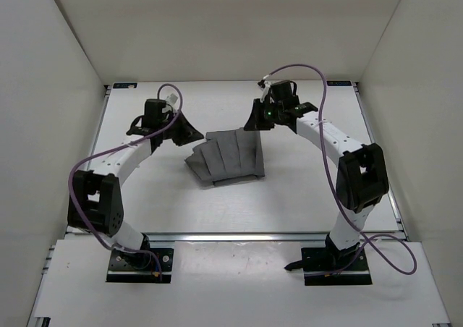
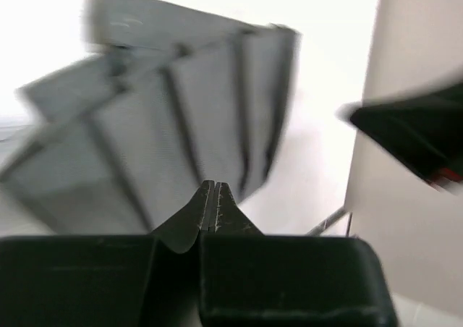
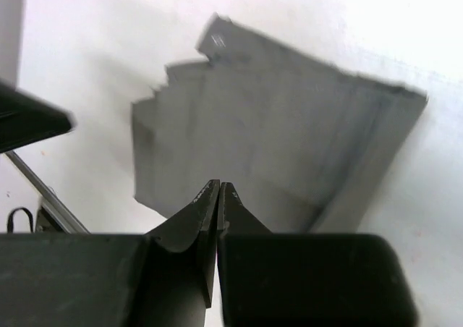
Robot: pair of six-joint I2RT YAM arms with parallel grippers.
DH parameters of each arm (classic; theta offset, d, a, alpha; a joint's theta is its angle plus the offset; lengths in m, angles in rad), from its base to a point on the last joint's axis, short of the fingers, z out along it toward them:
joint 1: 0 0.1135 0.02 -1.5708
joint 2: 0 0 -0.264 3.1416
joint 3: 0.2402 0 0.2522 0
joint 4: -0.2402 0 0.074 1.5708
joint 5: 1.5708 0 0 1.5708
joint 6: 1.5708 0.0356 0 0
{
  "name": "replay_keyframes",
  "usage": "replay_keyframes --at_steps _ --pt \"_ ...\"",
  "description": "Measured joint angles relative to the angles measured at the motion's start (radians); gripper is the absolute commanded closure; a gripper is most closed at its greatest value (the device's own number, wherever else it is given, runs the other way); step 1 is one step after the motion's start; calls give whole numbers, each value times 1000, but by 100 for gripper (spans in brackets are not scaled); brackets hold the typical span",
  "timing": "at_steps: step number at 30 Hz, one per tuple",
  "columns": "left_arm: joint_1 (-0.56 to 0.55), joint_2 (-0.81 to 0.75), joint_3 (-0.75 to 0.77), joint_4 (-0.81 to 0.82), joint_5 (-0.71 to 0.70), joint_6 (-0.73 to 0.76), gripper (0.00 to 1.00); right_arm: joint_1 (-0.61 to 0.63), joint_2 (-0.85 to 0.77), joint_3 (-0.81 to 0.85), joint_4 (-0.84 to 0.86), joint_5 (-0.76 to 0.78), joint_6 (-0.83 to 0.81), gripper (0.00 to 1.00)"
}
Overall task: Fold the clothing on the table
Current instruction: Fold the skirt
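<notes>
The clothing (image 1: 228, 157) is a grey pleated piece lying folded over itself in the middle of the white table (image 1: 304, 189). My left gripper (image 1: 191, 134) hovers just off its far left corner, shut and empty. At the far right corner is my right gripper (image 1: 254, 118), likewise shut with nothing in it. In the left wrist view the closed tips (image 2: 210, 187) point at the clothing (image 2: 181, 110), whose pleats fan out ahead. The right wrist view shows the closed tips (image 3: 218, 187) over the near edge of the clothing (image 3: 275, 146).
Upright white walls (image 1: 51, 110) enclose the table on the left, back and right. A metal rail (image 1: 239, 236) runs along the near edge, in front of the arm bases. Purple cables (image 1: 329, 124) loop off both arms. The right gripper's black body (image 2: 419, 135) shows in the left wrist view.
</notes>
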Motion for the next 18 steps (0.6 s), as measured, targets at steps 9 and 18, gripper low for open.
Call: replay_keyframes --at_steps 9,18 --pt "-282 -31 -47 61 -121 27 100 -4 86 -94 -4 -28 -27 100" --pt "-287 64 -240 6 -271 72 100 -35 188 -95 -6 -29 -53 100"
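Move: The skirt lies half folded between my hands. Its near-left corner is about 9 cm back and 5 cm right of my left hand, some 14 cm below. The fanned pleat ends are almost under that hand, 1 cm ahead and 3 cm left. My right hand hangs about 17 cm straight above the skirt's right-hand strip, whose near-right corner lies 9 cm back and 3 cm right of the hand. With both grippers kept shut, I swing my left hand right and back over the skirt, rising a little, then curve back left while still drawing back and dropping fast to the near-left corner; net some 12 cm down and 10 cm back, its fingers tipping steeper until they meet the cloth. My right hand meanwhile sinks about 12 cm towards the right-hand strip, tipping downward roughly 15 degrees. ##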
